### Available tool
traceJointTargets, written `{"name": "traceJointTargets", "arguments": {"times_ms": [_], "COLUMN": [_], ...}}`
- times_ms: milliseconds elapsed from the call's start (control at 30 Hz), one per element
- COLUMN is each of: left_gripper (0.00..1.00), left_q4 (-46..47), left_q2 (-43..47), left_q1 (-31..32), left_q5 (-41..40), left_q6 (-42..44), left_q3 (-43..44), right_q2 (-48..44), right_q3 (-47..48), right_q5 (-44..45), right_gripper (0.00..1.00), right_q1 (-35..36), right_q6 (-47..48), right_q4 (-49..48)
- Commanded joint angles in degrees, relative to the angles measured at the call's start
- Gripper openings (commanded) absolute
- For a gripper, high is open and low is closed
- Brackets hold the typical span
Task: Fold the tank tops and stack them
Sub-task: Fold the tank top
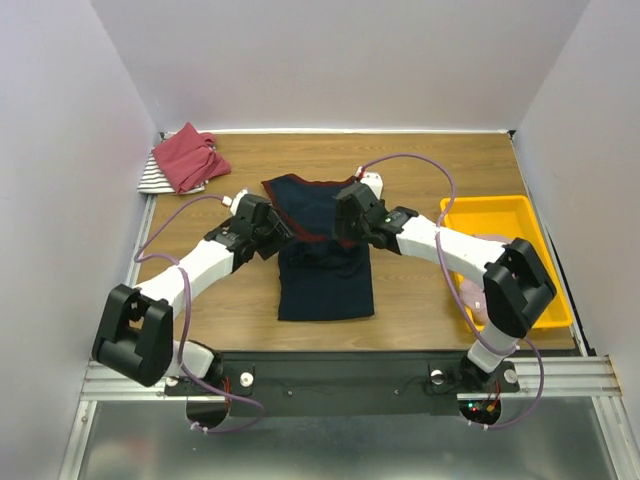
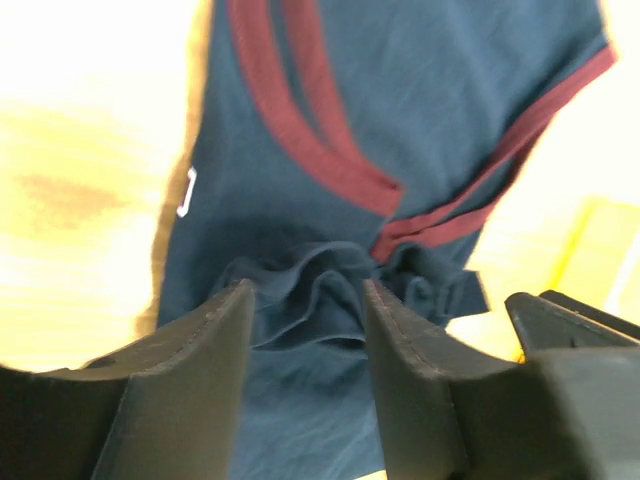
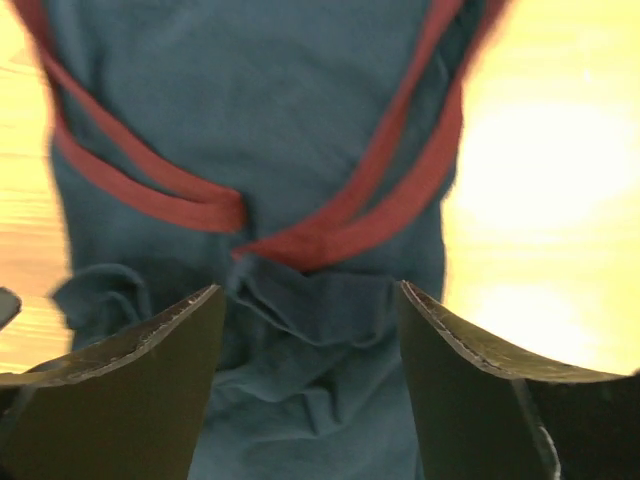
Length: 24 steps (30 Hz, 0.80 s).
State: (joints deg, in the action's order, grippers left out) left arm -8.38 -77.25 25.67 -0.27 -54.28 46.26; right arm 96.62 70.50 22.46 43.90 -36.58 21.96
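Note:
The navy tank top (image 1: 325, 290) with maroon trim lies flat mid-table, its upper part folded down so the maroon straps (image 3: 300, 240) cross over the body. My left gripper (image 1: 275, 226) hovers over the fold's left side and stands open (image 2: 305, 300), with rumpled navy cloth (image 2: 300, 290) beneath the gap and nothing pinched. Over the fold's right side my right gripper (image 1: 346, 222) is likewise open (image 3: 310, 305) above bunched cloth (image 3: 320, 340). A red tank top (image 1: 190, 156) rests on a striped one (image 1: 152, 180) at the back left. A pale pink one (image 1: 472, 300) lies in the tray.
A yellow plastic tray (image 1: 500, 208) stands at the right, partly covered by the right arm. White walls close in the table on three sides. Purple cables loop from both arms over the table.

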Motion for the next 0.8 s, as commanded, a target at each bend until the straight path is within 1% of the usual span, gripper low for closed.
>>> {"name": "traceJointTargets", "arguments": {"times_ms": [0, 67, 133, 167, 200, 233, 267, 300, 333, 367, 400, 500, 600, 667, 767], "left_gripper": [0.59, 0.59, 0.55, 0.52, 0.45, 0.4, 0.31, 0.15, 0.1, 0.04, 0.01, 0.0, 0.0, 0.0, 0.0], "left_q4": [1.97, 1.0, 0.74, 0.47, 0.47, 0.47, 0.56, 0.56, 0.65, 0.82, 1.26, 2.84, 3.55, 3.55, 4.77], "left_q2": [4.3, 5.97, 8.07, 8.87, 9.57, 11.14, 11.86, 12.47, 13.44, 13.79, 14.06, 14.24, 12.66, 10.99, 9.4], "left_q1": [-1.5, -1.59, -1.5, -1.41, -0.72, 0.07, 1.91, 3.06, 4.29, 7.17, 8.42, 12.72, 14.75, 15.02, 15.11], "left_q5": [-0.43, -0.78, 0.01, 1.92, 1.94, 2.03, 2.38, 2.38, 2.21, 1.95, 1.86, 1.33, 0.71, 0.71, 0.71], "left_q6": [3.3, 3.57, 3.13, 1.91, 0.94, -0.29, -1.34, -3.7, -4.94, -6.17, -8.8, -12.32, -14.0, -15.41, -16.64], "left_q3": [2.69, 2.7, 0.86, -0.02, -1.16, -2.48, -5.01, -6.17, -8.44, -9.51, -10.57, -13.56, -15.41, -16.72, -18.83], "right_q2": [-2.22, -3.27, -5.03, -5.47, -5.91, -6.18, -6.44, -6.7, -6.36, -6.01, -5.66, -4.51, -2.58, -1.18, 3.12], "right_q3": [2.45, 1.49, -1.23, -2.29, -3.25, -5.18, -6.15, -7.12, -8.17, -8.71, -8.97, -9.5, -8.1, -7.05, -2.67], "right_q5": [-0.48, -3.46, -6.88, -6.99, -7.08, -7.08, -7.16, -7.34, -7.43, -7.6, -8.3, -8.66, -7.87, -6.73, -5.5], "right_gripper": [0.75, 0.73, 0.66, 0.63, 0.55, 0.53, 0.52, 0.52, 0.52, 0.52, 0.51, 0.5, 0.5, 0.51, 0.52], "right_q1": [-0.04, 0.04, 0.66, 1.36, 2.93, 3.64, 4.26, 4.96, 5.23, 5.41, 5.58, 5.93, 5.85, 5.93, 4.97], "right_q6": [2.56, 3.09, 2.92, 2.74, 2.48, 2.22, 1.86, 0.99, 0.63, 0.46, 0.28, 0.28, 0.45, 0.89, 2.29], "right_q4": [-2.18, -2.18, -2.18, -2.18, -2.18, -2.18, -2.18, -2.35, -2.44, -2.62, -2.71, -3.41, -3.59, -3.67, -3.59]}}
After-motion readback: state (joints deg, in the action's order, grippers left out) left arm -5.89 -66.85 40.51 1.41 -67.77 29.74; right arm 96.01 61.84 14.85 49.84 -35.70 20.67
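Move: The lower half of the tank top, my left hand's goal, is centred about 11 cm back and 8 cm right of that hand, some 8 cm below. From my right hand its centre is 12 cm back, 4 cm left, likewise 8 cm below. The bunched fold is centred about 3 cm back and 7 cm right of my left hand; the bottom hem's middle is roughly 18 cm back and 8 cm right of it. I lift my empty left hand about 5 cm, shutting its fingers, then sweep it some 11 cm back and a little right while sinking about 9 cm from the top of that arc, fingertips tipping down over the tank top's lower left. My right hand rises slightly, then comes back about 7 cm and down towards the bunched fold, turning some 10 degrees counter-clockwise as its fingers close to half open. ##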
